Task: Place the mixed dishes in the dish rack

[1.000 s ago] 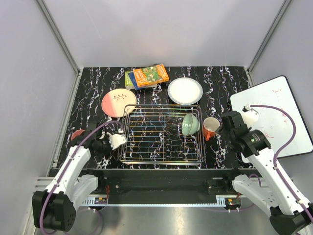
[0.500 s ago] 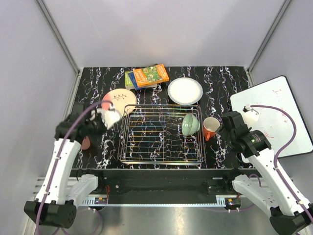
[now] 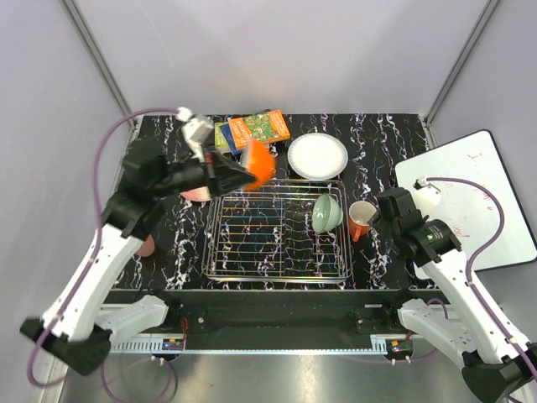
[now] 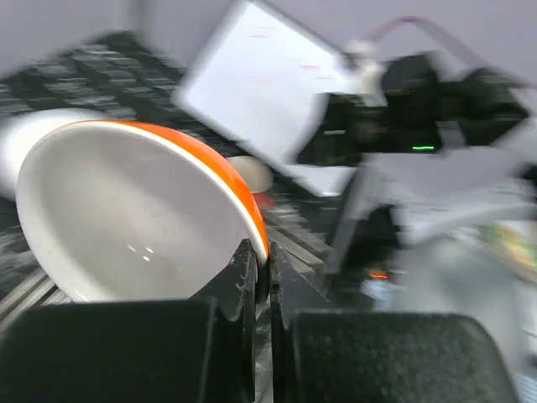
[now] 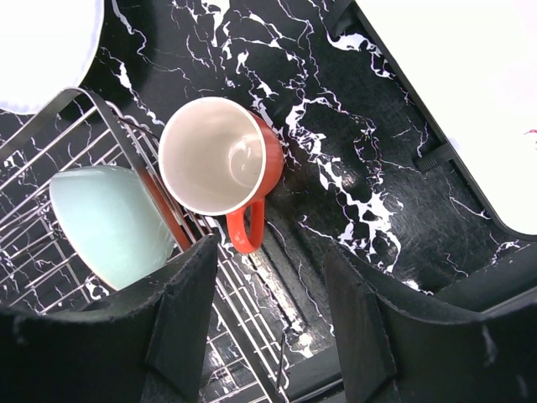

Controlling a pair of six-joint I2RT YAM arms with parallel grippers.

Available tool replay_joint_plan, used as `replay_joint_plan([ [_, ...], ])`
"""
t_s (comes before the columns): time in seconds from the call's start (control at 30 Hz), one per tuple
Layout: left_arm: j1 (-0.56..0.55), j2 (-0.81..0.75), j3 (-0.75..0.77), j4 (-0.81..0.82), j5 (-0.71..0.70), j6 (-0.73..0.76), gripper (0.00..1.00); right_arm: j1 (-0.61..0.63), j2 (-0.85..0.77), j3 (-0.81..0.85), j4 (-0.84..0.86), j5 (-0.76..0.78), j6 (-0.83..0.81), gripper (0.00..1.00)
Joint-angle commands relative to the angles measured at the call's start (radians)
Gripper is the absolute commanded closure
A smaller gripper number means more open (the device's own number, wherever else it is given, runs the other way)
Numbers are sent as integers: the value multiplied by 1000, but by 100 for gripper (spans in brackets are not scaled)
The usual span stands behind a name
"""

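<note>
My left gripper (image 3: pixel 245 178) is raised over the back left corner of the dish rack (image 3: pixel 277 260). It is shut on the rim of the orange bowl (image 3: pixel 261 164). The left wrist view shows the bowl's white inside (image 4: pixel 126 210), with the rim pinched between the jaws of that gripper (image 4: pixel 262 262). A pale green bowl (image 3: pixel 325 212) leans inside the rack at the right. The orange-red mug (image 5: pixel 220 155) stands on the table just outside the rack wire (image 5: pixel 59 151). My right gripper (image 5: pixel 270 260) hangs open just beyond the mug's handle, touching nothing.
A white plate (image 3: pixel 317 155) lies behind the rack and colourful books (image 3: pixel 256 130) lie at the back. The pink-and-cream plate (image 3: pixel 197 193) is mostly hidden under my left arm. A pink cup (image 3: pixel 148 245) stands at the left front. A whiteboard (image 3: pixel 470 197) lies at the right.
My left arm has swung up and to the right from the table's left front, carrying the orange bowl over the rack's back left corner. The right arm has stayed put.
</note>
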Motion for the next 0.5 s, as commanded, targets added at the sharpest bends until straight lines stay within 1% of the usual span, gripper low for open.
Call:
replay_joint_plan([
  [0.0,-259,123,58,346,-100,-402,100,-4,-20,19,41,17,17,39],
  [0.03,-295,138,44,377,-147,-399,100,-5,-25,14,40,14,22,39],
  [0.07,-341,154,39,407,-187,-426,100,-4,-32,14,41,14,25,39],
  [0.1,-361,184,35,408,-290,-449,100,-4,-35,14,41,13,25,39],
  [0.13,-381,194,32,398,-348,-473,100,-4,-37,19,41,8,25,39],
  [0.17,-421,204,35,354,-403,-526,100,-5,-37,20,41,6,26,39],
  [0.2,-441,224,41,311,-499,-549,100,-5,-34,22,43,5,25,39],
  [0.23,-464,230,61,277,-533,-562,100,-4,-31,25,44,5,25,39],
  [0.27,-511,237,67,248,-564,-584,100,-5,-22,27,43,5,25,39],
  [0.3,-540,247,75,230,-645,-618,100,-7,-18,27,46,5,26,39],
  [0.37,-599,261,82,234,-692,-667,100,-4,-15,27,49,2,43,39],
  [0.4,-608,287,90,228,-719,-681,100,-5,-18,25,50,-1,48,39],
  [0.47,-619,324,116,231,-715,-684,100,-5,-26,22,63,-12,59,39],
])
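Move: The left gripper, high up with the orange bowl already pinched by its rim, has the green bowl standing in the rack about 21 cm to its right, 4 cm farther out and roughly 32 cm below. The orange mug stands some 10 cm to the right of the green bowl, the white plate about 22 cm beyond it. From the right gripper, the green bowl is about 13 cm left, 4 cm ahead and 11 cm down. Swing the left gripper about 15 cm to the right, over the rack towards the green bowl, fast at first and then easing. Stay nearly level to begin with, then sink some 5 cm as the wrist rolls about 30 degrees, the hand's forward side dipping. Keep the fingers shut on the orange bowl's rim, still pointing mostly right. ##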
